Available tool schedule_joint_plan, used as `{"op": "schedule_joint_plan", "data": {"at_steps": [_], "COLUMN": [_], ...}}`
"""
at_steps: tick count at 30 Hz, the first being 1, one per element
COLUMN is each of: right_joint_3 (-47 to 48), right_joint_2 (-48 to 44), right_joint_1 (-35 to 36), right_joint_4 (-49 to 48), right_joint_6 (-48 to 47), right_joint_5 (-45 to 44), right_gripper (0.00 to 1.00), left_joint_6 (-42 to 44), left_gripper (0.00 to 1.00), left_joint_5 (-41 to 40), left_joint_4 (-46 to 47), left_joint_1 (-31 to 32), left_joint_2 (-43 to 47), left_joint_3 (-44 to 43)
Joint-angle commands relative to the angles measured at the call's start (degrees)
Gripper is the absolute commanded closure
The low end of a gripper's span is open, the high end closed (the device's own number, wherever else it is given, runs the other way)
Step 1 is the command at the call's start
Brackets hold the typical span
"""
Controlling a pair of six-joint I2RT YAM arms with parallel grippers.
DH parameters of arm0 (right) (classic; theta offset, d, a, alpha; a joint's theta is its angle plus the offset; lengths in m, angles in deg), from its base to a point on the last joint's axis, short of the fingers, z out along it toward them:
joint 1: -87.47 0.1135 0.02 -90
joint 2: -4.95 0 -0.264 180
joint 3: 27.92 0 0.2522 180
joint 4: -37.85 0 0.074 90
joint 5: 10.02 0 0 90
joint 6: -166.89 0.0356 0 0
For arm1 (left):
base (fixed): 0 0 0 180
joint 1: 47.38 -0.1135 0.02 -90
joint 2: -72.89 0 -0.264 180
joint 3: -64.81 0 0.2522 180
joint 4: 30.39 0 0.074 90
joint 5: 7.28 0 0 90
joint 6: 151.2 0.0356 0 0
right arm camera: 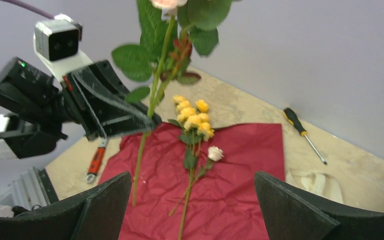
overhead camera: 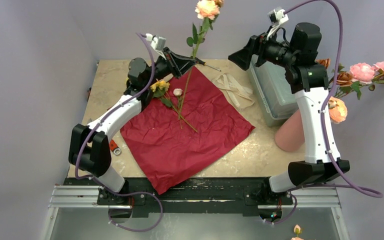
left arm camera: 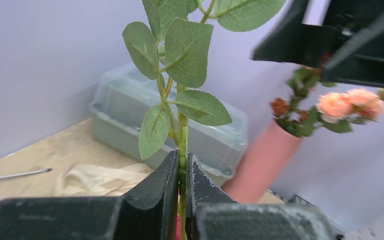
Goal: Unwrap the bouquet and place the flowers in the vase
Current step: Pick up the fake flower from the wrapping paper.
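Observation:
The bouquet lies unwrapped, its dark red paper spread flat on the table. My left gripper is shut on the green stem of a peach-pink rose, which it holds upright above the paper's far edge. Yellow flowers and a small pale rose lie on the paper. At the right, the salmon-pink vase holds several pink and orange flowers. My right gripper hangs open and empty, raised, facing the held rose.
A cream ribbon lies loose beside the paper. A clear greenish box stands behind the vase. A screwdriver lies at the back, and an orange-handled wrench lies left of the paper.

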Motion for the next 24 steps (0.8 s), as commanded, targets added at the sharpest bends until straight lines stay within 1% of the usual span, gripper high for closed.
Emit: {"op": "schedule_joint_plan", "data": {"at_steps": [1, 6, 9, 12, 15, 19, 20, 23, 24], "right_joint_3": [0.8, 0.4, 0.4, 0.2, 0.3, 0.0, -0.2, 0.1, 0.2], "right_joint_2": [0.6, 1.5, 2.1, 2.5, 2.5, 2.6, 2.6, 2.7, 2.7], "right_joint_1": [1.3, 2.6, 3.1, 3.2, 3.2, 3.2, 3.2, 3.3, 3.3], "right_joint_4": [-10.3, -15.5, -16.5, -17.3, -18.4, -19.4, -19.9, -20.6, -20.5], "right_joint_6": [7.5, 12.0, 13.1, 14.1, 15.4, 17.0, 17.5, 18.5, 18.4], "right_joint_5": [6.4, 10.7, 12.1, 12.5, 12.7, 12.7, 12.8, 13.6, 13.9], "right_gripper": [0.03, 0.02, 0.03, 0.07, 0.13, 0.26, 0.32, 0.51, 0.65], "left_joint_6": [-5.1, -4.9, -5.0, -5.3, -5.8, -6.8, -6.8, -7.2, -7.2], "left_gripper": [1.00, 1.00, 1.00, 1.00, 1.00, 1.00, 1.00, 1.00, 1.00], "left_joint_5": [8.4, 10.0, 11.6, 11.8, 12.4, 13.2, 13.5, 13.7, 13.7], "left_joint_4": [11.3, 11.4, 12.7, 13.9, 14.7, 16.2, 16.2, 16.3, 16.0], "left_joint_1": [3.5, 6.3, 7.4, 8.4, 8.6, 9.0, 9.0, 9.2, 9.1], "left_joint_2": [1.2, 0.7, 0.0, -0.5, -1.1, -1.6, -1.7, -2.0, -2.1], "left_joint_3": [-1.1, -2.4, -2.7, -2.9, -3.4, -3.7, -3.8, -3.8, -3.9]}}
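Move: My left hand already holds the peach flower by its stem. My right hand waits open about 13 cm to the right of my left hand, 4 cm farther back and 7 cm higher. From my right hand, the stretch of stem to take lies about 13 cm left, 5 cm ahead and level with it. The vase stands roughly 21 cm right, 10 cm back and 33 cm below; the storage box is some 18 cm right, 18 cm ahead and 37 cm below. I carry the flower back about 9 cm and to the right about 7 cm, towards my right hand, rising slightly and turning my left wrist some 20 degrees clockwise while it keeps its pinch. My right hand goes about 5 cm left and 4 cm up to meet the stem above the left fingers, rolling and turning slightly counter-clockwise. Late on its fingers close to about half open around the stem. ##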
